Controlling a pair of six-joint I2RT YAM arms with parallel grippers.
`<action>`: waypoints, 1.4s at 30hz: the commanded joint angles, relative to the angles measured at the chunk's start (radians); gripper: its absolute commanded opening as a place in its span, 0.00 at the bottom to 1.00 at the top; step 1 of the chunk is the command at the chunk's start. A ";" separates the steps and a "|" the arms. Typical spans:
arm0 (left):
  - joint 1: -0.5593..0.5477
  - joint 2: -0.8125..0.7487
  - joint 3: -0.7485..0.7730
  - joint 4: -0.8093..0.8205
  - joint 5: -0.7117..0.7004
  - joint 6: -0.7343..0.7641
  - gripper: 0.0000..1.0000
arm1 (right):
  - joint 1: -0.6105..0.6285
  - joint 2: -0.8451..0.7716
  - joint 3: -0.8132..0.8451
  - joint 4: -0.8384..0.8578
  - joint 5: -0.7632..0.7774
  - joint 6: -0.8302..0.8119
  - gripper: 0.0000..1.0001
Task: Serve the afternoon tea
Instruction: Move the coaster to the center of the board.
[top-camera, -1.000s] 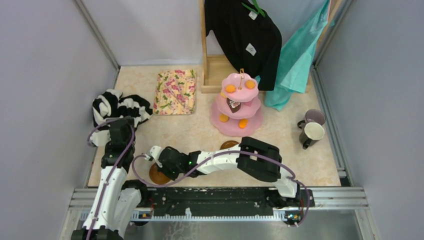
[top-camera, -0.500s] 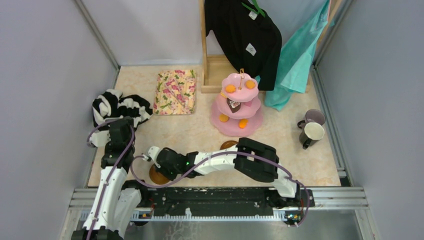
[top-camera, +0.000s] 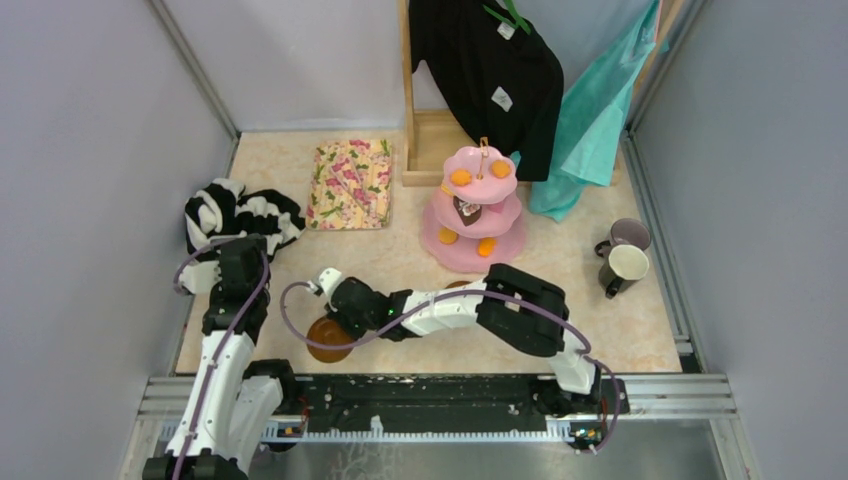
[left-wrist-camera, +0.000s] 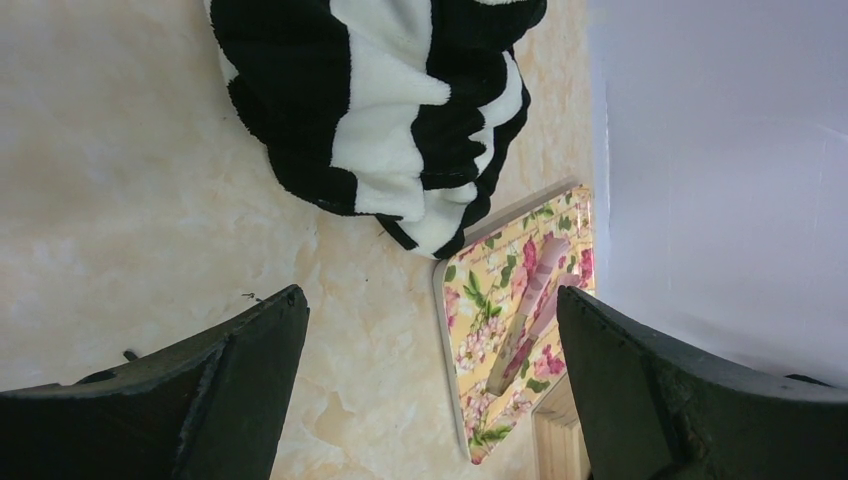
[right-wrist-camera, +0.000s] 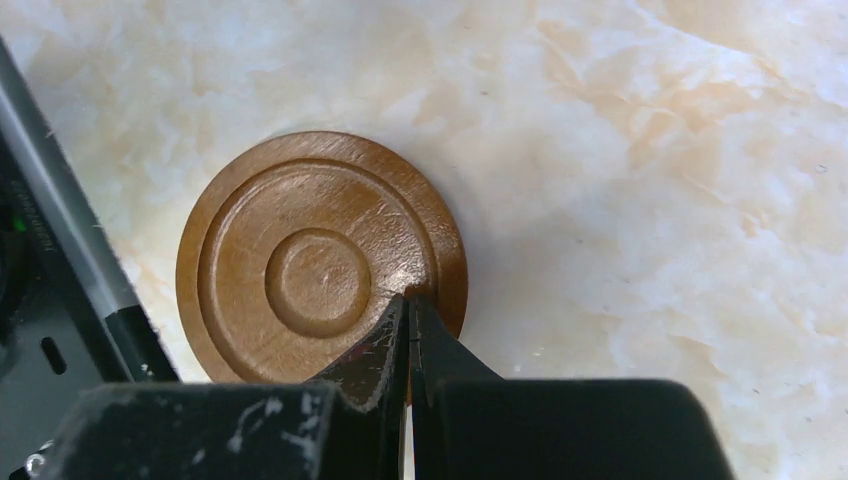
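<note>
A round brown saucer (right-wrist-camera: 300, 260) lies on the marble table near the front left edge. My right gripper (right-wrist-camera: 410, 300) is shut on its near rim; from above, the right gripper (top-camera: 338, 322) reaches leftward over the saucer (top-camera: 322, 342). The pink three-tier cake stand (top-camera: 510, 245) stands mid-table with orange pastries (top-camera: 461, 177) and a brown one on its tiers. A lilac mug (top-camera: 628, 235) and a cream mug (top-camera: 625, 265) sit at the right. My left gripper (left-wrist-camera: 430, 320) hangs open over bare table at the left gripper's spot (top-camera: 238, 245) by the striped garment.
A black-and-white striped garment (top-camera: 240, 212) lies bunched at the left, with a floral-print tray (top-camera: 350, 185) behind it. A wooden rack with a black garment (top-camera: 490, 70) and a teal cloth (top-camera: 600, 110) stands at the back. The metal rail (right-wrist-camera: 60, 260) borders the saucer.
My right gripper has shifted to the right and a little away from the front edge, and the saucer has come along with it. The left arm has stayed still.
</note>
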 joint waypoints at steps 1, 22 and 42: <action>0.010 0.003 0.036 0.004 -0.013 0.010 0.99 | -0.053 -0.006 -0.078 -0.117 0.076 0.018 0.00; 0.014 0.025 0.027 0.011 0.011 0.002 0.98 | -0.221 -0.122 -0.269 -0.115 0.118 0.108 0.00; 0.013 0.041 0.026 0.017 0.040 -0.004 0.98 | -0.306 -0.229 -0.408 -0.118 0.121 0.123 0.00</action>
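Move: Under the shut tips of the right hand lies the coaster, their touch on its front right part, so its middle is about 3 cm back, 3 cm to the left and 1 cm below. The second coaster lies some 28 cm to the hand's right and 6 cm farther out; the pink cake stand stands about 31 cm right and 23 cm ahead. From the idle left hand the coaster is roughly 19 cm right, 13 cm back and 14 cm lower. Dragging the coaster under its shut fingertips, which keep resting on the rim, the right hand slides level over the table, about 13 cm to the right and 9 cm forward, towards the second coaster. It goes diagonally at first, then almost purely right near the end, while the wrist turns some 25 degrees clockwise. ##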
